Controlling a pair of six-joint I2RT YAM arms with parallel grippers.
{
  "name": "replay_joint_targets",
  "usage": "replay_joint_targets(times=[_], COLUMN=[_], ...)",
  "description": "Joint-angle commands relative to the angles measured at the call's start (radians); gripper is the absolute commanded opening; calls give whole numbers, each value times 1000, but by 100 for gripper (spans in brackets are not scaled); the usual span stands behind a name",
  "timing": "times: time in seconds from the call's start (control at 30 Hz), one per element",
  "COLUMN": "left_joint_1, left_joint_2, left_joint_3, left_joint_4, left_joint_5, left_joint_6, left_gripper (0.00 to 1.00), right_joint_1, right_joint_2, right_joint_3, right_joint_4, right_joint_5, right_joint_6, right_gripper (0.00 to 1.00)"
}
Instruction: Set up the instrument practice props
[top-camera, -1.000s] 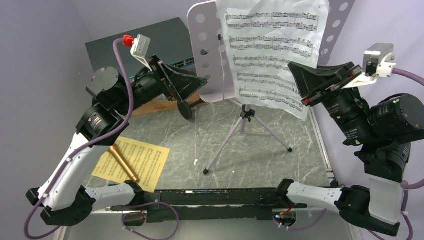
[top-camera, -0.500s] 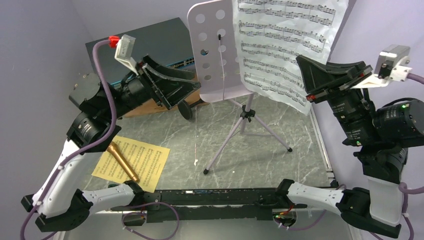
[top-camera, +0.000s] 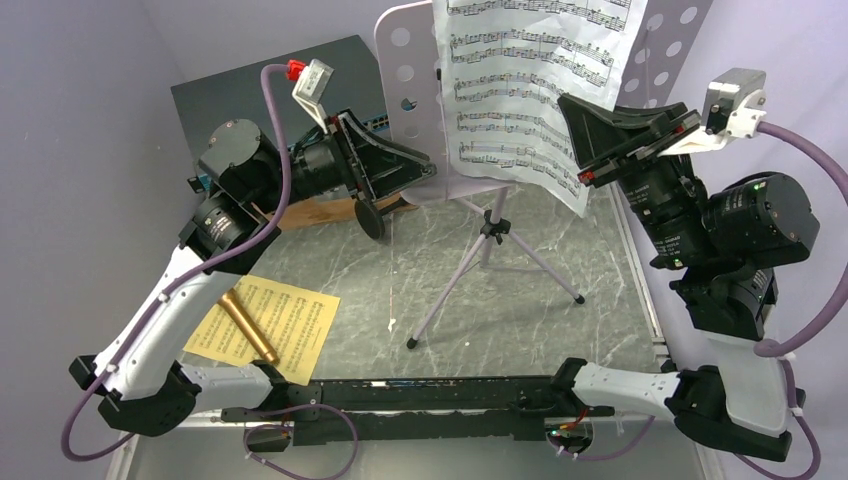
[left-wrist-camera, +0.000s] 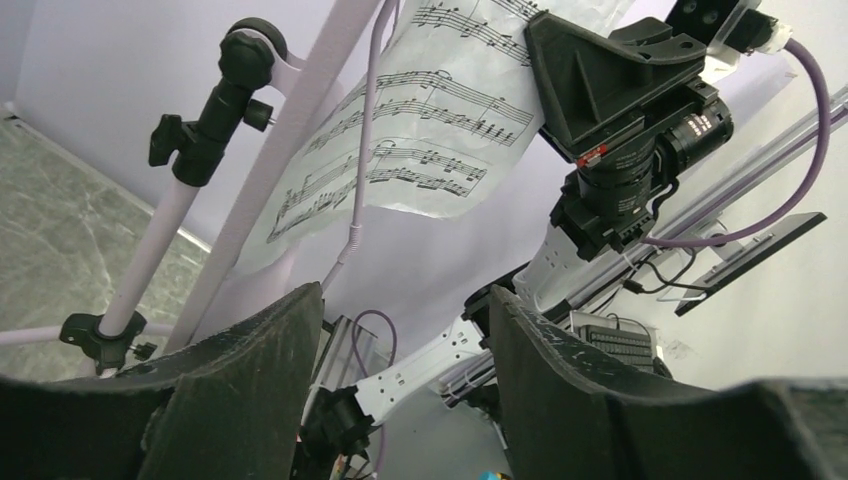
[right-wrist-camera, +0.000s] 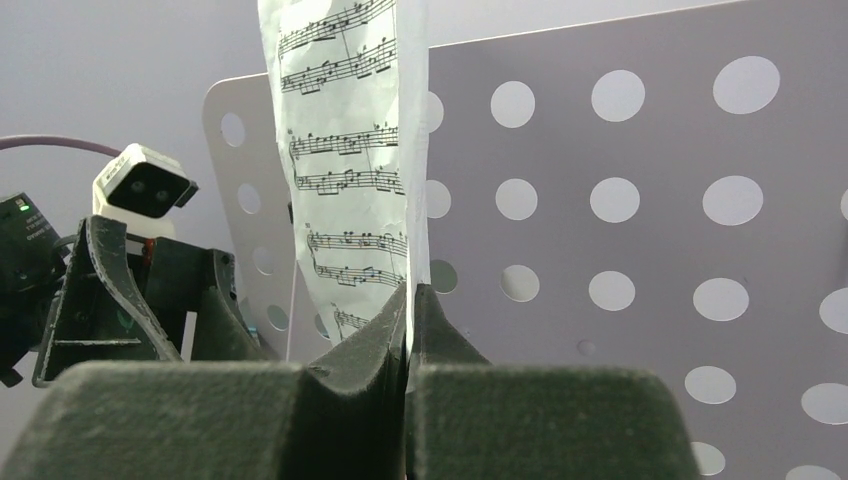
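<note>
The pale lilac music stand (top-camera: 408, 95) rises on tripod legs (top-camera: 490, 262) at mid table, and its perforated desk (right-wrist-camera: 620, 200) fills the right wrist view. My right gripper (top-camera: 582, 176) (right-wrist-camera: 410, 300) is shut on the right edge of the white music sheet (top-camera: 515, 90) (right-wrist-camera: 350, 150), held upright in front of the desk. My left gripper (top-camera: 428, 170) (left-wrist-camera: 405, 330) is open with nothing in it, beside the desk's lower left edge. The yellow sheet (top-camera: 270, 325) lies flat at the near left with the gold microphone (top-camera: 248, 328) on it. The black mic stand (top-camera: 370, 218) is under the left gripper.
A flat grey network switch (top-camera: 250, 95) lies at the back left, with a wooden board (top-camera: 320, 212) in front of it. The stand's pole (left-wrist-camera: 180, 200) and knob pass right of my left fingers. A metal rail (top-camera: 640, 290) edges the table's right side.
My right gripper swung left with the white sheet, which now hangs across the stand's desk. My left arm moved right, back toward the stand, and its jaws narrowed a little.
</note>
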Motion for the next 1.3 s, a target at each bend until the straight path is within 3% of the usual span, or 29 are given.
replay_joint_targets(times=[0.0, 0.23, 0.43, 0.67, 0.8, 0.93, 1.27], left_joint_1=[-31, -181, -244, -271, -272, -275, -289], left_joint_2=[12, 54, 19, -16, -12, 15, 32], left_joint_3=[36, 104, 57, 51, 40, 55, 35], left_joint_4=[69, -6, 12, -44, -26, -17, 35], left_joint_5=[1, -193, -360, -494, -509, -509, -575], left_joint_6=[-29, 154, 253, 305, 309, 306, 347], left_gripper=[64, 57, 44, 50, 51, 42, 38], right_joint_1=[-2, -2, -2, -2, -2, -2, -2], right_joint_2=[-20, -47, -53, -57, -54, -53, -66], right_joint_3=[-16, -62, -66, -76, -85, -85, -96], right_joint_4=[69, 102, 100, 108, 121, 122, 125], right_joint_5=[-12, -17, -18, -17, -21, -27, -28], right_joint_6=[-14, -13, -14, -20, -19, -18, -19], right_gripper=[0, 0, 0, 0, 0, 0, 0])
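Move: The stand's left page-holder rod, its lower part, is the nearest thing to the open left hand: about 4 cm to its right and 3 cm farther out, roughly level. The sheet music's middle lies some 11 cm right of that hand, 5 cm ahead and 7 cm higher; the perforated desk's middle is about 17 cm right, 8 cm ahead and 5 cm up. From the right hand, which already holds the sheet's right edge, the rod lies about 12 cm left, 4 cm ahead and 8 cm lower. The left page-holder rod is approached by the left hand, which first goes right nearly 4 cm and back about 2, then forward and left again, and finally forward and right towards it. It turns some 20 degrees counter-clockwise, tips the fingers up slightly and narrows them to a bit over half their gap; a grip on the rod can't be seen. The right hand keeps its pinch on the sheet, nearly still. ##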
